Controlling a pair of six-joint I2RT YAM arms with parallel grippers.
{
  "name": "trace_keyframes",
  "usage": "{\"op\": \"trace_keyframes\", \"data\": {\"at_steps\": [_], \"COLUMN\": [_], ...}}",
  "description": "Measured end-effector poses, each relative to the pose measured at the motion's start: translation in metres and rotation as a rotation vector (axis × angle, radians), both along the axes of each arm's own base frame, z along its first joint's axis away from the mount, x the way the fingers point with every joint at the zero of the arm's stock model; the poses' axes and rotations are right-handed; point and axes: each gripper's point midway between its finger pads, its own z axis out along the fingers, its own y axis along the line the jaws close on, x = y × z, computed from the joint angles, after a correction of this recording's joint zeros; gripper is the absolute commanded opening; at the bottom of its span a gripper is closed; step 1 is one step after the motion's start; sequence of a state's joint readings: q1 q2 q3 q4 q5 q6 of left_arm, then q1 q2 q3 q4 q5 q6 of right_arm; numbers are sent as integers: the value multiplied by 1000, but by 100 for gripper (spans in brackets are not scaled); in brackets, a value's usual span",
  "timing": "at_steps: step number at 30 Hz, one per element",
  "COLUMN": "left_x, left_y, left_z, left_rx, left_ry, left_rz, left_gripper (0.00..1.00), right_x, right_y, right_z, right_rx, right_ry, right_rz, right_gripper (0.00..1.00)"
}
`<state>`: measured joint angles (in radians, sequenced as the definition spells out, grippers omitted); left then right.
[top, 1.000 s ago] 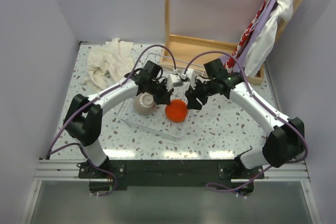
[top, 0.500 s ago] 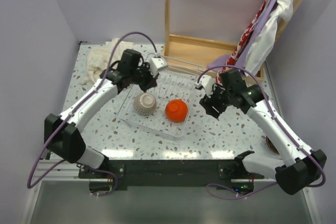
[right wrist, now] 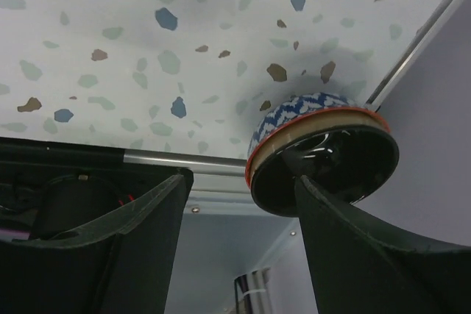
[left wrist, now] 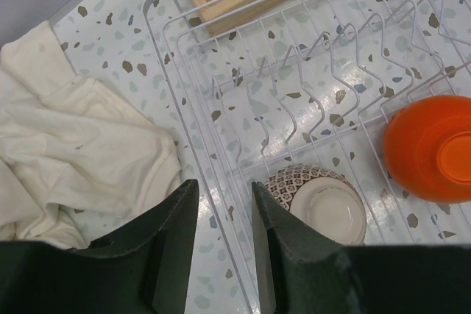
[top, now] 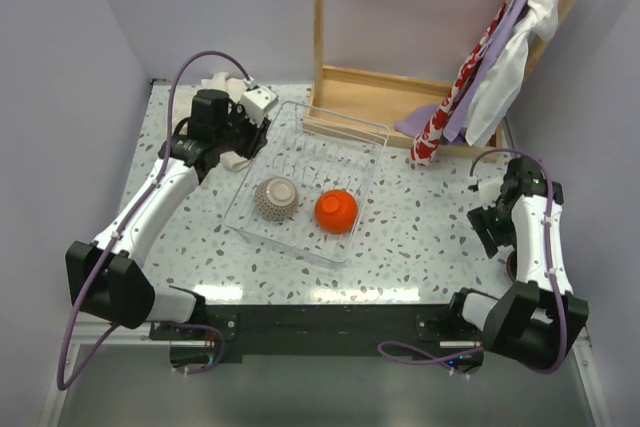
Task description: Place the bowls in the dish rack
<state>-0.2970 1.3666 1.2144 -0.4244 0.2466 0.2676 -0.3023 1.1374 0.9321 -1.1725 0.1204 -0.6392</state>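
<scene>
The dish rack (top: 370, 192) of thin clear wire sits mid-table. Two bowls lie upside down in it: a patterned bowl (top: 277, 197) with a pale foot ring and an orange bowl (top: 337, 210). My left gripper (top: 255, 127) hovers over the rack's far left corner, open, with only the rack's rim (left wrist: 158, 42) between its fingers (left wrist: 173, 240). The left wrist view shows both bowls, the patterned bowl (left wrist: 316, 200) and the orange bowl (left wrist: 430, 148). My right gripper (top: 490, 219) is open at the table's right edge, its far finger by a blue-patterned, red-rimmed bowl (right wrist: 324, 152).
A crumpled white cloth (top: 205, 117) lies at the far left, beside the left gripper. A wooden tray-like frame (top: 400, 97) stands behind the rack. Hanging cloths (top: 500, 57) drape at the far right. The right-hand bowl stands close to the table's metal edge (right wrist: 184, 159).
Both arms have drawn back from the rack's middle. The left went far-left and opened its jaws; the right swung out to the table's right edge. Both bowls stay in the rack.
</scene>
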Motion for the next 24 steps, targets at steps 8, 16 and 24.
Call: {"op": "trace_keyframes", "data": {"at_steps": [8, 16, 24], "left_x": [1, 2, 1], "left_y": [-3, -4, -6], "left_z": [1, 1, 1], "left_rx": [-24, -28, -47], "left_ry": [5, 4, 12], "left_rz": [4, 4, 4], "left_gripper": [40, 40, 40], "right_x": [-15, -21, -22], "right_y": [-17, -23, -24], "right_z": [-18, -28, -39], "right_rx": [70, 105, 148], "right_ry": [95, 126, 165], "right_rz": [-153, -228, -278], "right_gripper": [62, 53, 42]}}
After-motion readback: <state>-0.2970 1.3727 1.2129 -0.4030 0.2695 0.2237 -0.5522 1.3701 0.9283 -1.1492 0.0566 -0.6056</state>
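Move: Some 6 cm to the right hand's right, 4 cm back and roughly 7 cm lower stands the black bowl, with about 1 cm below it the blue-patterned bowl that it is nested in. The orange bowl in the rack is about 44 cm to that hand's left, 11 cm ahead and 8 cm lower. From the left hand the black bowl is about 69 cm to the right, 27 cm back and 18 cm down. Downward by about 4 cm, and also back and to the right by 2 cm or so each, the open right hand eases onto the left rim of the nested bowls. On the way the wrist turns some 15 degrees clockwise and tips a little, and late in the descent the fingers partly close around the rim; contact can't be made out. ##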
